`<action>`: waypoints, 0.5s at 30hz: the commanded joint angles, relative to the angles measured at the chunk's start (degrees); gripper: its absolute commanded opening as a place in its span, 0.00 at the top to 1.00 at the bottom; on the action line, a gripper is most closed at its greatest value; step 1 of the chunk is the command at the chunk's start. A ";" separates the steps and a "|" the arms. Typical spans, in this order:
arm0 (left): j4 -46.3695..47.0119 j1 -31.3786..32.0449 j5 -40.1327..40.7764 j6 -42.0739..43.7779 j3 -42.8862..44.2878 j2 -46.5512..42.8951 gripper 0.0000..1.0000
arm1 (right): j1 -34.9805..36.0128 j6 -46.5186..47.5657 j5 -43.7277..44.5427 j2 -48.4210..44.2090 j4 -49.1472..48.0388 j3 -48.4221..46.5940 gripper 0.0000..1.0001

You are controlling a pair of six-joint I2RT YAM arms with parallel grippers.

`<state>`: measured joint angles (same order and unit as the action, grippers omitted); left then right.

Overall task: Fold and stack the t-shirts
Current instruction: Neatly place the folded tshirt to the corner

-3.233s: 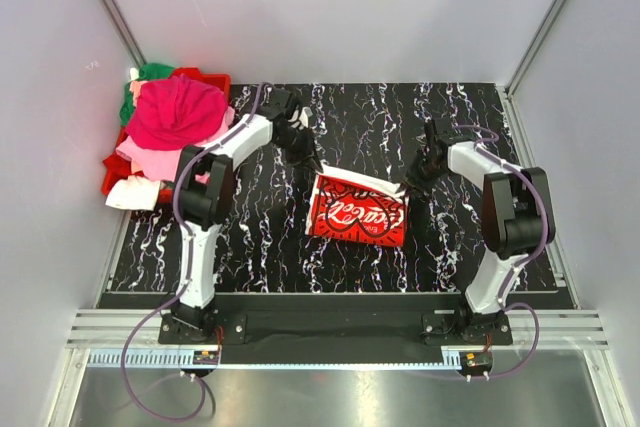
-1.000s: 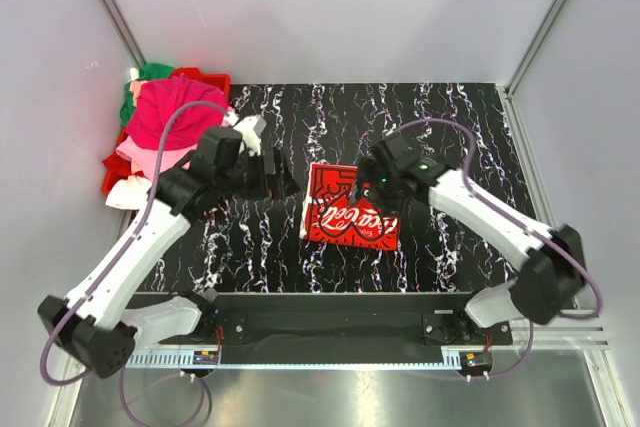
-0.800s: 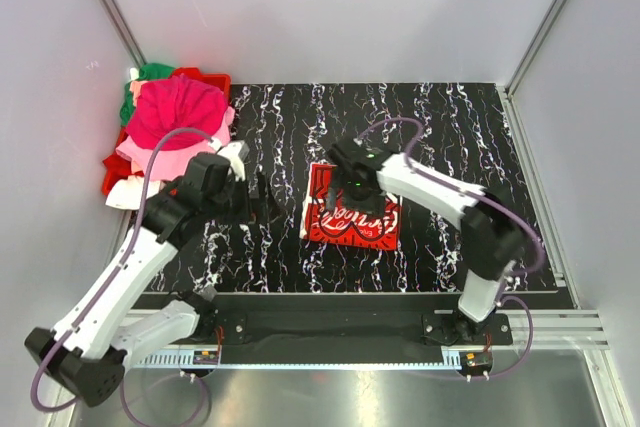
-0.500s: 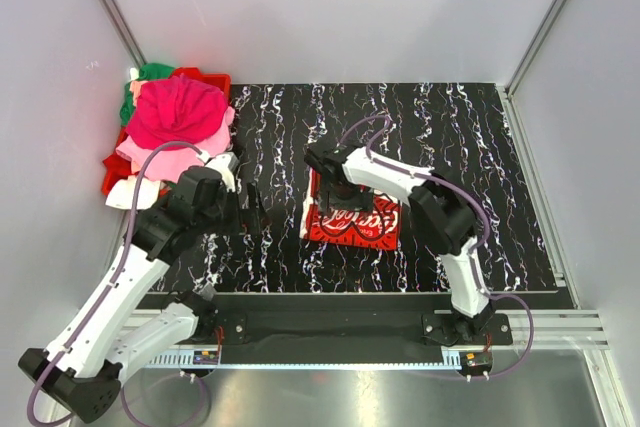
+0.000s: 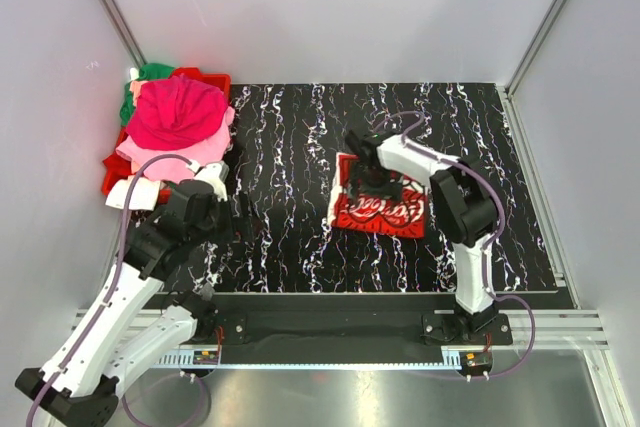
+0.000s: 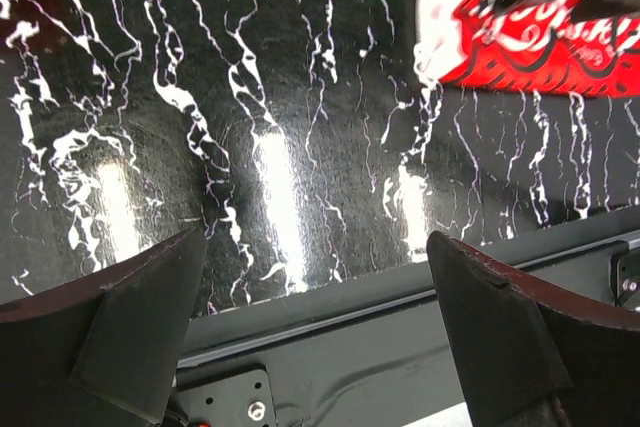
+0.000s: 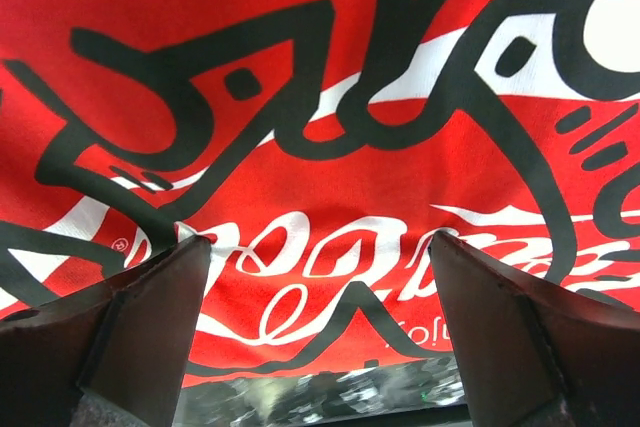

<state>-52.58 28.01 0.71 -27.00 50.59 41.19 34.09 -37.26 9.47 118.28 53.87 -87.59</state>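
Note:
A folded white t-shirt [image 5: 380, 210] with a red-and-white print facing up lies flat on the table, right of centre. My right gripper [image 5: 364, 180] is open over its far left part, fingers down close to the cloth. In the right wrist view [image 7: 320, 347] the red print [image 7: 330, 127] fills the frame between the spread fingers [image 7: 135, 332]. My left gripper [image 5: 234, 221] is open and empty, low over bare table to the left. In its wrist view [image 6: 320, 347] the shirt [image 6: 520, 22] shows at the upper right. A heap with magenta [image 5: 178, 112], pink [image 5: 165, 158], green [image 5: 140, 77] and white [image 5: 133, 192] shirts sits at far left.
The heap lies on a red plastic bin [image 5: 212, 79] at the table's left edge. The black marbled table [image 5: 300, 137] is walled by white panels. The dark base rail [image 6: 380, 347] at the near edge shows under the left gripper.
The folded shirt has slid to the right with my right gripper on it. My left arm has drawn back toward the near left, away from the shirt.

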 commanded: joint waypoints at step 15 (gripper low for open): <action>6.70 -0.85 3.42 -0.42 -2.51 -4.19 0.01 | -25.28 44.44 25.15 11.35 -20.25 -10.66 0.00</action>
<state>-48.99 27.57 2.28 -27.07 48.25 37.47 11.55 -5.67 24.67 124.55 45.17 -97.65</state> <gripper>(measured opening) 0.987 0.993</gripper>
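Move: The far right corner of the table, where the folded tshirt is being taken, lies about 45 cm ahead and 42 cm to the right of the right hand. The right fingertips are already down on the tshirt, whose middle is some 3 cm ahead and 2 cm right of them, just below. From the left hand, the corner is about 59 cm ahead and 76 cm right; the tshirt is roughly 16 cm ahead, 36 cm right and 17 cm lower. Rightward and forward in one quickening diagonal sweep of some 23 cm, the right hand drags the folded tshirt flat across the table towards the far right corner, its wide-open fingertips still resting on the cloth around the logo. It rises only a couple of centimetres near the end, while the wrist tilts about 20 degrees so that the fingertips lean out to the right and forward. ##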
